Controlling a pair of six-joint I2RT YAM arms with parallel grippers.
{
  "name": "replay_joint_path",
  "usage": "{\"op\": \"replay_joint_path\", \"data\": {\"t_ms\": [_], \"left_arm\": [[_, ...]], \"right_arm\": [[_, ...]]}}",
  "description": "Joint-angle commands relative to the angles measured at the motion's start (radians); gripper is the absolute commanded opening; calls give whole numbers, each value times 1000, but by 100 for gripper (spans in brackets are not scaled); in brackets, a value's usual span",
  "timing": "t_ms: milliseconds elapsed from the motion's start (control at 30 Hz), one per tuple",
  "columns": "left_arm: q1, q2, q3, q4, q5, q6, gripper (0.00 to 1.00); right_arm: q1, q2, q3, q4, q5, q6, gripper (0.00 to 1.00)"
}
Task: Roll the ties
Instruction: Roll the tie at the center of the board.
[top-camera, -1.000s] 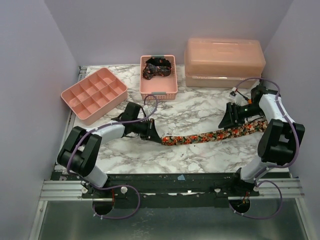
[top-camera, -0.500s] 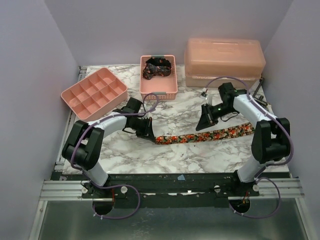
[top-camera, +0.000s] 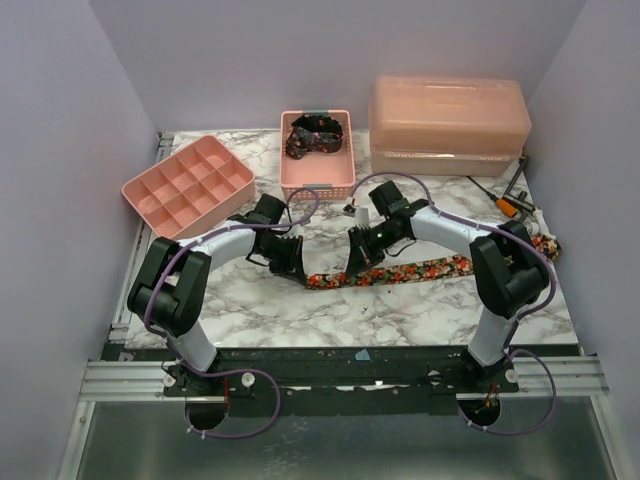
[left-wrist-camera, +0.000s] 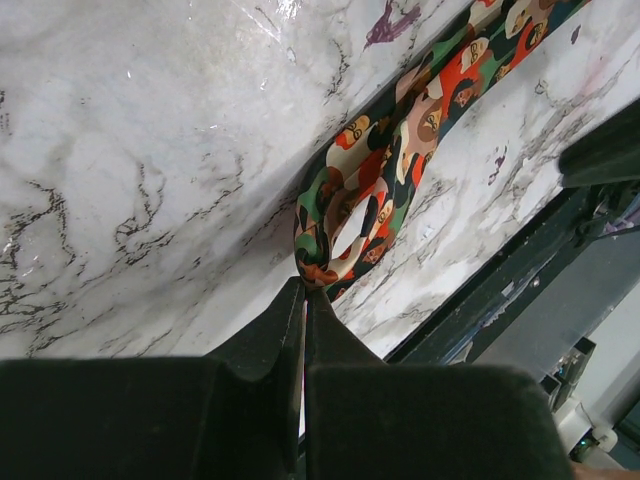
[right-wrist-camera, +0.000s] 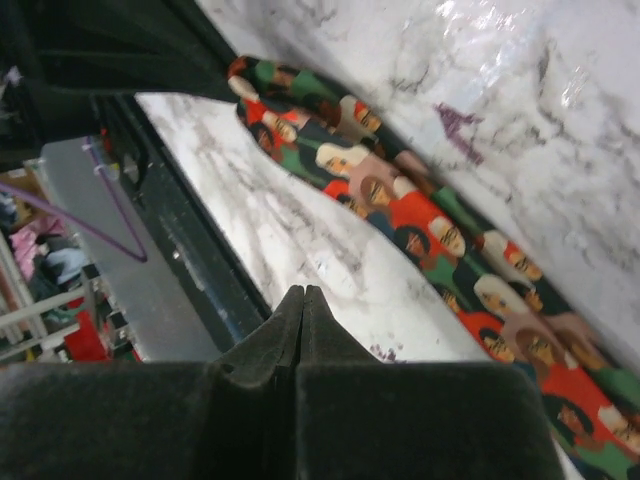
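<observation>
A long printed tie (top-camera: 410, 271), flecked red, orange and green, lies across the marble table toward the right edge. Its left end curls into a small loop (left-wrist-camera: 340, 215). My left gripper (left-wrist-camera: 305, 290) is shut on that looped end, at the tie's left tip (top-camera: 300, 272). My right gripper (top-camera: 358, 268) is shut with nothing between its fingers. It sits low just on the near side of the tie (right-wrist-camera: 400, 210), its tips (right-wrist-camera: 303, 290) over bare marble. Another dark tie (top-camera: 315, 135) lies bunched in the pink basket (top-camera: 317, 186) at the back.
A pink compartment tray (top-camera: 187, 187) sits at the back left. A pink lidded box (top-camera: 448, 125) stands at the back right. Small tools (top-camera: 510, 202) lie near the right wall. The black frame rail (top-camera: 350, 360) runs along the table's near edge.
My right arm swung left along the tie from the right side to its left part, and its jaws closed. The tie's left end shifted slightly left with my left gripper.
</observation>
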Motion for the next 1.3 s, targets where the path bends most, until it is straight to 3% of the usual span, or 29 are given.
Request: {"op": "replay_joint_path", "data": {"t_ms": [0,200,433,633,800,967,1267], "left_arm": [[5,-10,15,-12,11,17,0],[-4,-88,-8,65,158,-19,0],[-45,-81,20,186,297,-130,0],[-90,-19,65,234,316,-176,0],[-89,-2,91,164,278,-133,0],[-90,6,101,151,265,-126,0],[-132,111,158,200,259,-155,0]], "right_arm": [[42,58,-17,143,165,69,1],[78,149,-44,188,283,59,1],[81,190,-45,194,304,61,1],[79,129,9,159,241,68,1],[44,72,53,74,162,30,1],[-21,47,52,-51,127,-50,14],[-165,-34,14,-175,82,-142,56]]}}
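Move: The left hand already pinches the tie's near end low over the board. The strip spot beside it, where the fold goes, lies about 9 cm to its right, 1 cm ahead and 3 cm lower; the purple mark sits 7 cm right and 4 cm ahead of this hand, the pink basket some 30 cm ahead and 3 cm right. From the shut right hand, that strip spot is about 6 cm straight below and 1 cm left. The shut right fingers drop about 6 cm towards the strip beside the held end and stay down there, while the left hand, still gripping the tie end, lifts it some 6 cm and carries it about 7 cm to the right over the strip, its fingers tipping up some 20 degrees flatter. Once the left hand has swung over, the right hand rises about 4 cm, eases forward and draws off to the right, opening its fingers to about half; whether they pressed on the tie can't be seen. ##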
